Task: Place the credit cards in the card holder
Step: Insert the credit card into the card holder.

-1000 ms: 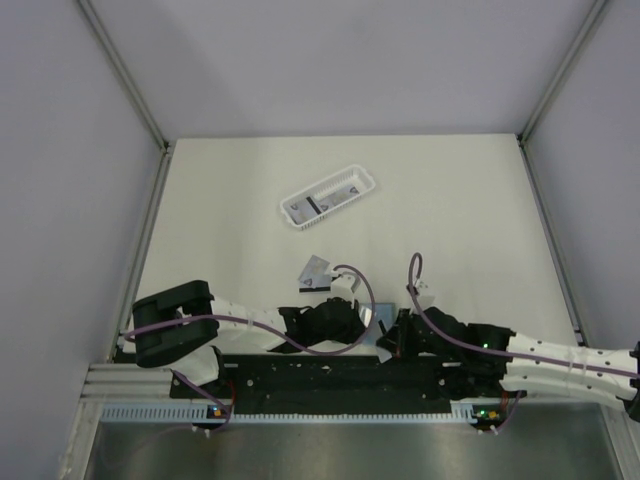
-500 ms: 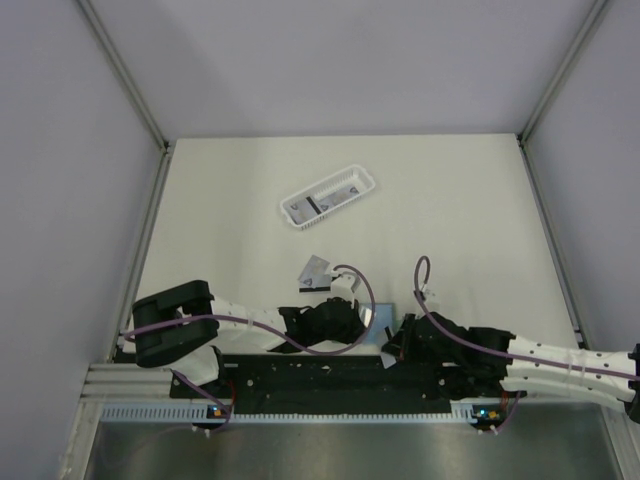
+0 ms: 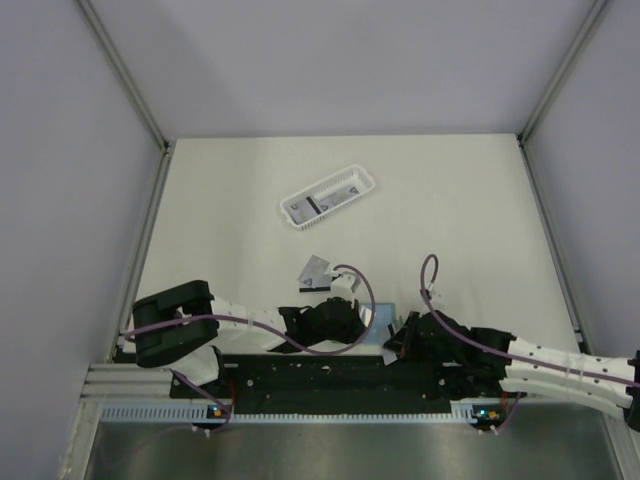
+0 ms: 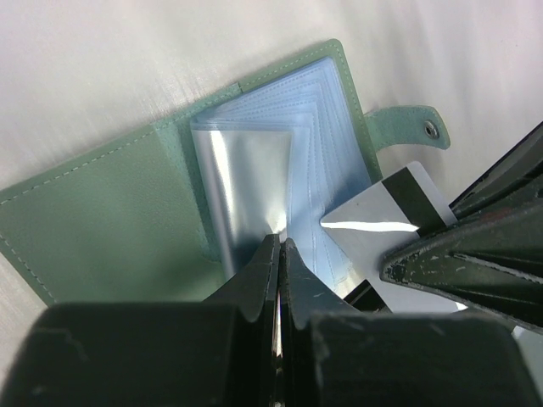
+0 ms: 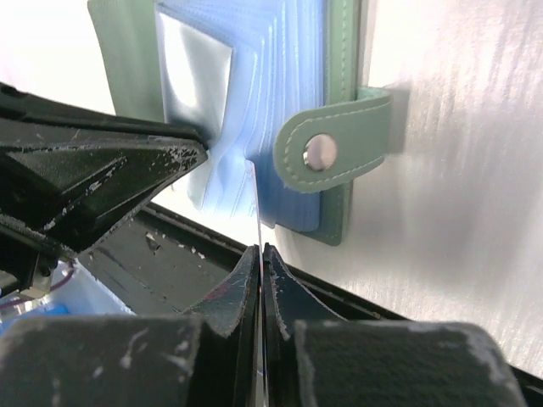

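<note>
The sage-green card holder [image 4: 102,212] lies open at the table's near edge, its pale blue sleeves [image 4: 327,127] fanned out. My left gripper [image 4: 280,242] is shut on one clear sleeve, holding it up. My right gripper [image 5: 260,248] is shut on a light-grey credit card [image 4: 382,225] with a black stripe. In the right wrist view this card [image 5: 255,203] shows edge-on, its tip over the sleeves, next to the snap tab [image 5: 320,153]. From above, both grippers meet over the card holder [image 3: 380,312]. Another credit card [image 3: 316,270] lies on the table behind the left gripper.
A white slotted basket [image 3: 365,180] stands further back at centre-left, with cards inside. A black rail [image 3: 330,375] runs along the near edge right beside the holder. Grey walls close the table on three sides.
The right arm has drawn slightly right and toward the near edge, its cable loop shifting right. The left arm and the lifted sleeve have stayed put.
</note>
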You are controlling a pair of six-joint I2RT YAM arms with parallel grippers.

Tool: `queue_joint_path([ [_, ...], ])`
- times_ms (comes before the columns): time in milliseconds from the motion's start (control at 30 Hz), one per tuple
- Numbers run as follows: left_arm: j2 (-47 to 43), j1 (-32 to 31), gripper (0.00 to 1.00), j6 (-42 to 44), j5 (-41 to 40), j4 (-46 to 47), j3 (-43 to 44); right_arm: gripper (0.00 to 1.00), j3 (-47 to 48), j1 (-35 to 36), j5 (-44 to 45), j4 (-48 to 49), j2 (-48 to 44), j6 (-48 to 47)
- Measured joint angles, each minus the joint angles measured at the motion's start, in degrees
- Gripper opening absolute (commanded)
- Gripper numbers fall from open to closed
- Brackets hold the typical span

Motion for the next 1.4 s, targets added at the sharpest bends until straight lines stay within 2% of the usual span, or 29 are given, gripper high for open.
queue_joint_path([
  [300,0.02,0.04,0.00,-0.52,0.20,0.02,0.00,0.00,-2.56,-5.25,-3.26,3.19,-2.01,-0.57],
  [700,0.28,0.22,0.00,-0.98,0.72,0.39,0.00,0.00,-2.64,-5.97,-3.78,8.87,2.89,-1.01],
  [1000,-0.11,0.26,0.00,-0.92,0.96,0.24,-0.07,0.00,-3.37,-6.49,-2.82,10.40,3.21,0.46],
  [1400,-12.33,0.26,0.00,1.60,0.98,-5.07,-0.66,0.00,-3.39,-7.19,-1.25,13.09,5.49,1.01],
])
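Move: The right hand holds a credit card; the card holder's blue sleeves are centred about 5 cm ahead and 4 cm to its left, some 2 cm lower. The strap lies 5 cm ahead and 1 cm to the right; the two loose cards are roughly 17 cm ahead and 19 cm left. From the left hand, at the clear front sleeve, the sleeves' middle is about 3 cm right and 2 cm below, and the open cover 5 cm left. Keeping its grip on the card, the right hand pushes it forward about 3 cm at nearly constant height, across the near side of the blue sleeves and alongside the strap, while turning slightly clockwise. The left hand, fingers still shut, stays put at the clear sleeve for most of this, then near the end comes free of it and lifts straight up about 5 cm, staying closed. ##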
